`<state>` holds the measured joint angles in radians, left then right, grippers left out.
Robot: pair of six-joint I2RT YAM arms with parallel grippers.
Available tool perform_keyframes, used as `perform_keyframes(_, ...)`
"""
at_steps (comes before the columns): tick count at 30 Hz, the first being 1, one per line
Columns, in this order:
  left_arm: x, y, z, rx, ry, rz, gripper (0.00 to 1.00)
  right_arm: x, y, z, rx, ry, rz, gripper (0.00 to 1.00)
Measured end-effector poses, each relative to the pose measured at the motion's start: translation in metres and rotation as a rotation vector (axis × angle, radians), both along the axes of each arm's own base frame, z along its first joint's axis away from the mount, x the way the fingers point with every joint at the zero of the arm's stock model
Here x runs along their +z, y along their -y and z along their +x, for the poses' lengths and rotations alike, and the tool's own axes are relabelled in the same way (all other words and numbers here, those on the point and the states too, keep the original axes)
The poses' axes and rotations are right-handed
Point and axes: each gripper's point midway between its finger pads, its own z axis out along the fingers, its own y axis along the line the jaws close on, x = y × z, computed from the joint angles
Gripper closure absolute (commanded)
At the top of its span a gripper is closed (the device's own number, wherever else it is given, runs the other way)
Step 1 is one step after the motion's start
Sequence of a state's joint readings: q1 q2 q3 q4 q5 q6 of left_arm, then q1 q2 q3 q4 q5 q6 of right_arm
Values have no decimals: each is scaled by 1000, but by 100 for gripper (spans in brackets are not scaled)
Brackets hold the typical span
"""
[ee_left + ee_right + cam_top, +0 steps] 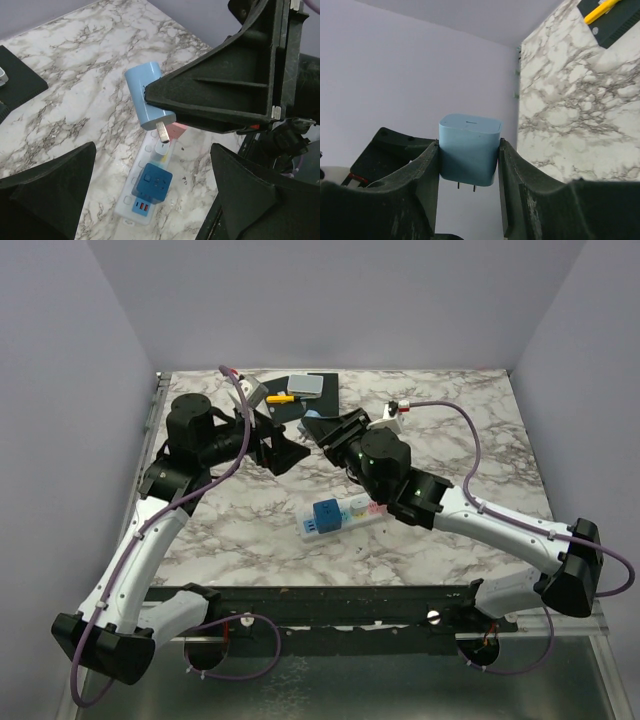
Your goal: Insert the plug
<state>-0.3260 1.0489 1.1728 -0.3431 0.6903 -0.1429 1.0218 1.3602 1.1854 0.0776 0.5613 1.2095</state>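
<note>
My right gripper [469,167] is shut on a light blue plug [469,149], one finger on each side, prongs pointing down. In the left wrist view the plug [142,97] hangs in the air with its metal prongs above the far end of a white power strip [131,200]. The strip lies on the marble table [470,455] and carries a dark blue cube adapter [152,182]. In the top view the strip [352,510] lies mid-table, with the right gripper [322,428] raised behind it. My left gripper [280,447] is open and empty, held high facing the right gripper.
A black mat [320,398] at the back holds a grey block [307,386] and a yellow pen [283,398]. A small white and red part [395,412] sits on my right wrist. Purple walls enclose the table on three sides.
</note>
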Motion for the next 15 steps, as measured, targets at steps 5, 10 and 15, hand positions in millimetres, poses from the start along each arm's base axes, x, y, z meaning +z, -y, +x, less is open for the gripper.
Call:
perform_keyframes(5, 12, 3, 5, 22, 26, -37, 13, 9, -13, 0, 31, -12, 74, 75)
perform_keyframes(10, 17, 2, 10, 51, 37, -52, 25, 15, -21, -5, 76, -25, 132, 75)
perform_keyframes(15, 20, 1, 13, 71, 40, -64, 36, 25, -27, -9, 115, -21, 188, 76)
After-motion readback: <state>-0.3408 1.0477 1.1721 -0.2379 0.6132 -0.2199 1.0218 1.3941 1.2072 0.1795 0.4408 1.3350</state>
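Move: Off the left fingertips, about 5 cm to the right and 3 cm ahead at much the same height, is the light-blue plug, held in the right gripper. The open left gripper is thus some 5 cm left of the right hand and 3 cm back. Far below on the strip, roughly 30 cm down from the left hand, the navy adapter stands about 6 cm right and 3 cm back, the white plug about 13 cm right and 1 cm back. Bringing the plug in between the left fingers, the right hand travels about 3 cm left and as much up, easing slightly back, its left side rolling up some 10 degrees while it turns a little counter-clockwise; its grip stays shut. The left hand rises about 2 cm and edges forward, beginning to close around the plug, to roughly 70 percent open. ##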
